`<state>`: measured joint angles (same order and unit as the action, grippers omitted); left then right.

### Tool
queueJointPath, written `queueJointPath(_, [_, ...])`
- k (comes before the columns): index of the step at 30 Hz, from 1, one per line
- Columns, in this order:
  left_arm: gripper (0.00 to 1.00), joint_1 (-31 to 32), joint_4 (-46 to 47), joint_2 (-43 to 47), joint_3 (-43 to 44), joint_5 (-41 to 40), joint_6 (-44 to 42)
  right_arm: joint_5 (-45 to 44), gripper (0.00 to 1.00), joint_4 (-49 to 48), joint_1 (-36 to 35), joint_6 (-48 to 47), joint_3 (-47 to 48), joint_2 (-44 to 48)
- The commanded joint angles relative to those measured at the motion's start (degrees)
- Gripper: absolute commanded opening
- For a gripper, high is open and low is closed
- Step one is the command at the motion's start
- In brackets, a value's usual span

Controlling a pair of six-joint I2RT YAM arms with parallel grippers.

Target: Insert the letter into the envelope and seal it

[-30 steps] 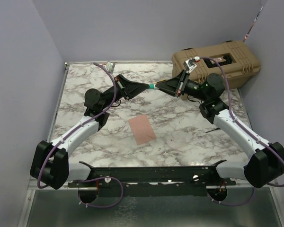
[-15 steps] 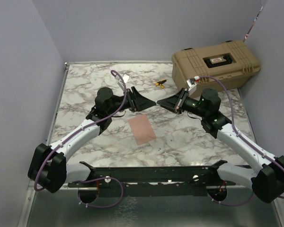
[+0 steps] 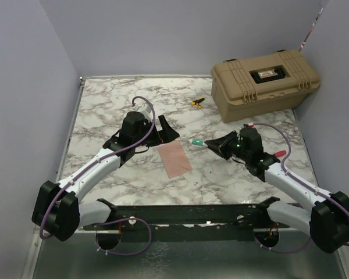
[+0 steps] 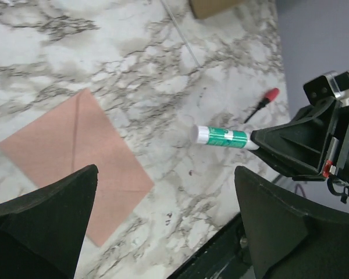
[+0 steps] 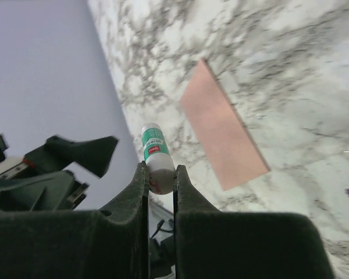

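A salmon-tan envelope lies flat in the middle of the marble table, its flap folded down; the crease lines show in the left wrist view on the envelope. The letter is hidden. My left gripper hangs just beyond the envelope's far edge, wide open and empty. My right gripper is shut on the base of a green-and-white glue stick, which points left toward the left gripper. The right wrist view shows the glue stick between the shut right gripper, with the envelope below.
A tan hard case stands at the back right. A small yellow-and-black item lies left of it. A red-handled tool lies by the right arm, also in the left wrist view as the tool. A black frame runs along the near edge.
Both grippers met at the glue stick farther back, then came nearer and lower. The left gripper let go of the stick's end and opened wide; the right kept the stick.
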<state>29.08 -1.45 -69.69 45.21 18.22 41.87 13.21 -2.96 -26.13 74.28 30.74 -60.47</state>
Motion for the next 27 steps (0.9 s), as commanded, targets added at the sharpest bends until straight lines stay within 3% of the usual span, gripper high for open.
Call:
queueJointPath(1, [0.99,-0.34,-8.96,2.72,1.71,-13.01,-3.05,-10.2,0.0,-4.62,0.55,2.37,-5.21,-2.45])
queueJointPath(9, [0.99,-0.42,-13.42,3.69,2.68,-16.54,-3.02,-11.81,0.0,-28.35,2.29,1.18,-11.76,-17.91])
queueJointPath(14, [0.99,-0.52,-15.79,5.26,3.95,-17.08,-3.05,-10.58,0.01,-32.4,3.99,0.85,-11.52,-24.73])
queueJointPath(15, [0.99,-0.52,-16.57,5.45,4.44,-17.49,-3.22,-10.36,0.04,-31.97,4.14,0.71,-11.5,-25.01])
queueJointPath(16, [0.99,-0.52,-17.42,5.59,4.97,-17.74,-3.34,-10.66,0.14,-30.45,4.15,0.9,-11.42,-24.83])
queueJointPath(20, [0.99,-0.47,-21.09,5.55,7.56,-21.5,-4.15,-14.4,0.59,-23.13,4.16,0.55,-11.4,-20.73])
queueJointPath(26, [0.99,-0.67,-28.81,5.0,11.37,-27.99,-5.87,-20.03,0.79,-6.32,5.14,-7.87,-6.38,-11.54])
queueJointPath(27, [0.99,-0.69,-30.37,4.86,11.88,-29.51,-5.69,-21.2,0.89,-1.7,5.2,-10.15,-3.53,-9.91])
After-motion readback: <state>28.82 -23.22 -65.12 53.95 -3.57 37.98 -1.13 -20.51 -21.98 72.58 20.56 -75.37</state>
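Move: The right hand still grips the glue stick by one end; the bare table spot where it will lie is about 5 cm ahead of that hand, level with it sideways, and some 13 cm below. The envelope lies about 12 cm left and 1 cm ahead at table height; the red screwdriver some 30 cm right and 2 cm ahead. From the empty left hand the spot is about 3 cm ahead, 14 cm right and 15 cm below. The right hand lowers the glue stick about 12 cm and releases it; the left withdraws leftward some 7 cm. ##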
